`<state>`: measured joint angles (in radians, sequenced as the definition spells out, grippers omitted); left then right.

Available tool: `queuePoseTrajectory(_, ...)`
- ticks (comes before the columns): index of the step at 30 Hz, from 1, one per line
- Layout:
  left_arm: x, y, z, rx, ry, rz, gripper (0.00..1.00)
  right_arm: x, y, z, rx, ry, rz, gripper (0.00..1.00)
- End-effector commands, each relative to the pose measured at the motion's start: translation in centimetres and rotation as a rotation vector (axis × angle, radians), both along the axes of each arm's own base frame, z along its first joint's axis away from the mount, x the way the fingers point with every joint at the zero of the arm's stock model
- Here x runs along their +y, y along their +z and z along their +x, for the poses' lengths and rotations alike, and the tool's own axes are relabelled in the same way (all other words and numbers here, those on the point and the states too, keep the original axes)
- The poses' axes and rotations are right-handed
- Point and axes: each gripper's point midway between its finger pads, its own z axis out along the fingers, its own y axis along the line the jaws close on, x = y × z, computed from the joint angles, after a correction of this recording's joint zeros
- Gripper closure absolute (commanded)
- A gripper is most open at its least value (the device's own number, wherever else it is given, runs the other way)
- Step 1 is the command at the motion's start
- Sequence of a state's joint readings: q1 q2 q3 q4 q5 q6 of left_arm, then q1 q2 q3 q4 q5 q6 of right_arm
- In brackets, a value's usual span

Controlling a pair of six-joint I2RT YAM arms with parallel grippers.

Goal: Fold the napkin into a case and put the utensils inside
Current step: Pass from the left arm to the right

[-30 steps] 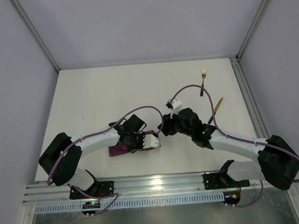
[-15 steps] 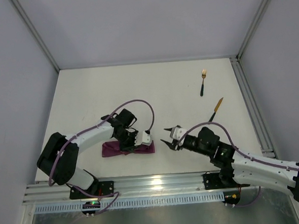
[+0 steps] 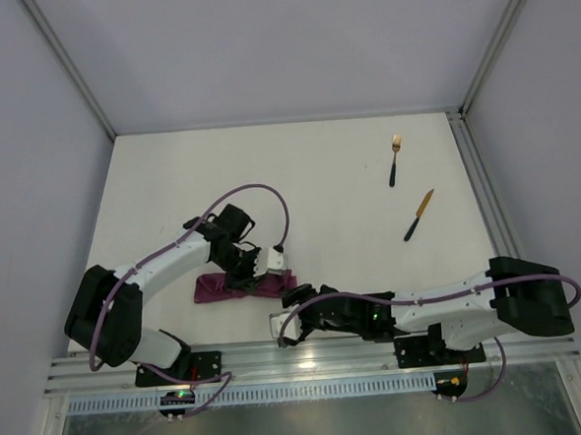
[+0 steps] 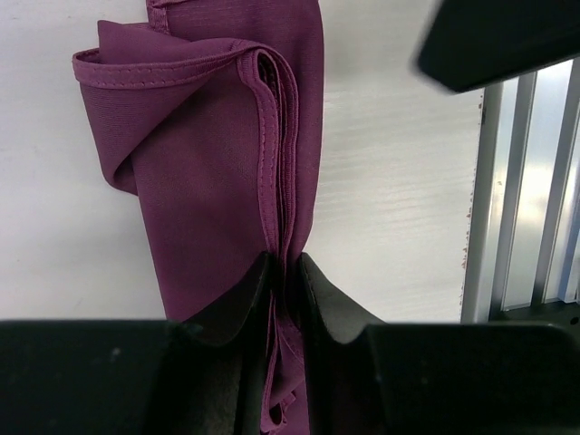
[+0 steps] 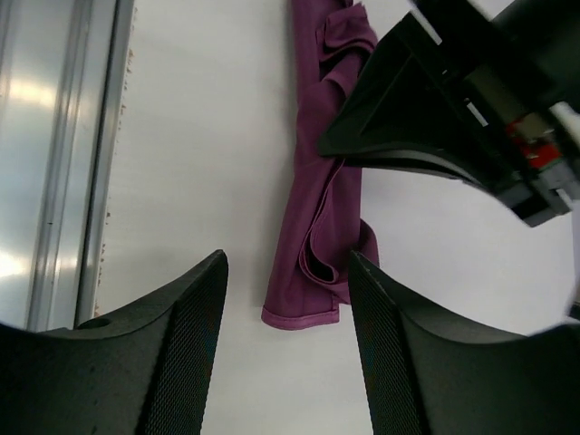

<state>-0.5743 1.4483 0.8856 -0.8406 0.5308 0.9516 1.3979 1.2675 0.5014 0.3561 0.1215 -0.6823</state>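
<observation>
The magenta napkin (image 3: 216, 289) lies near the front edge, folded into a narrow strip, its hemmed layers (image 4: 227, 163) stacked along one side. My left gripper (image 3: 252, 271) is shut on those layered edges (image 4: 284, 263). My right gripper (image 3: 293, 298) is low at the strip's right end, open, with the napkin's end (image 5: 304, 308) just ahead of its fingers (image 5: 186, 335) and nothing between them. The left gripper's black body (image 5: 426, 118) shows over the strip in the right wrist view. The gold fork (image 3: 395, 160) and the knife (image 3: 419, 215) lie apart at the far right.
An aluminium rail (image 3: 299, 360) runs along the near edge, close beside the napkin (image 5: 63, 136). The right arm (image 3: 444, 302) stretches leftward just above that rail. A metal frame post (image 3: 482, 196) borders the table's right side.
The right arm has swung back from the far side of the napkin to the near edge and lowered at the strip's right end, jaws widening. The left gripper kept its pinch and shifted slightly left.
</observation>
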Motion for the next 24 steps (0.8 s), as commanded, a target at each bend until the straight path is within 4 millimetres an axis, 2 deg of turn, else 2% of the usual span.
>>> queuePoseTrajectory(1,-0.8,1.7,0.0,-0.005,-0.017,-0.058,0.80,3.3,2.3,2.2,-0.075,-0.076,0.121,0.40)
queuePoseTrajectory(4,-0.7,1.9,0.0,-0.008,-0.020,-0.059,0.80,4.5,1.8,3.5,-0.110,-0.133,0.108,0.39)
queuePoseTrajectory(5,-0.7,1.8,-0.1,-0.005,-0.020,-0.058,0.80,4.8,1.0,4.2,-0.127,-0.165,0.086,0.39)
queuePoseTrajectory(9,-0.6,1.6,-0.2,0.002,-0.022,-0.055,0.80,5.3,-0.5,5.0,-0.114,-0.190,0.055,0.37)
queuePoseTrajectory(14,-0.4,1.1,-0.6,0.019,-0.026,-0.050,0.80,5.1,-2.9,3.7,-0.052,-0.125,-0.001,0.37)
queuePoseTrajectory(15,-0.4,1.0,-0.7,0.021,-0.026,-0.050,0.80,4.9,-3.9,3.5,-0.043,-0.118,-0.037,0.37)
queuePoseTrajectory(24,-0.3,0.4,-1.1,0.044,-0.026,-0.045,0.80,5.7,-6.9,4.1,-0.012,-0.164,-0.106,0.37)
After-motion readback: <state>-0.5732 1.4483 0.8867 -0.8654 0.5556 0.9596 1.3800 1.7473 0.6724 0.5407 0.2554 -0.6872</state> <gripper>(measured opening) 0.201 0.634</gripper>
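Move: The folded napkin's right part, the stretch to be taken over, lies about 4 cm ahead of the right hand, 5 cm to its left and some 9 cm below. The left gripper, already pinching the napkin, is roughly 12 cm to the left of the right hand, 4 cm ahead and 6 cm lower; the table's near edge is about 11 cm back, straight behind. From the left hand, that right part is some 7 cm to the right, about level front to back and 3 cm lower. Down, forward and to its left, the right hand sweeps in beside the left gripper, then holds its forward place while sinking further towards the napkin's right part, over 7 cm down in all. Its fingers stay open, with the wrist turning about 10 degrees. The left hand keeps its pinch on the napkin, almost still. ##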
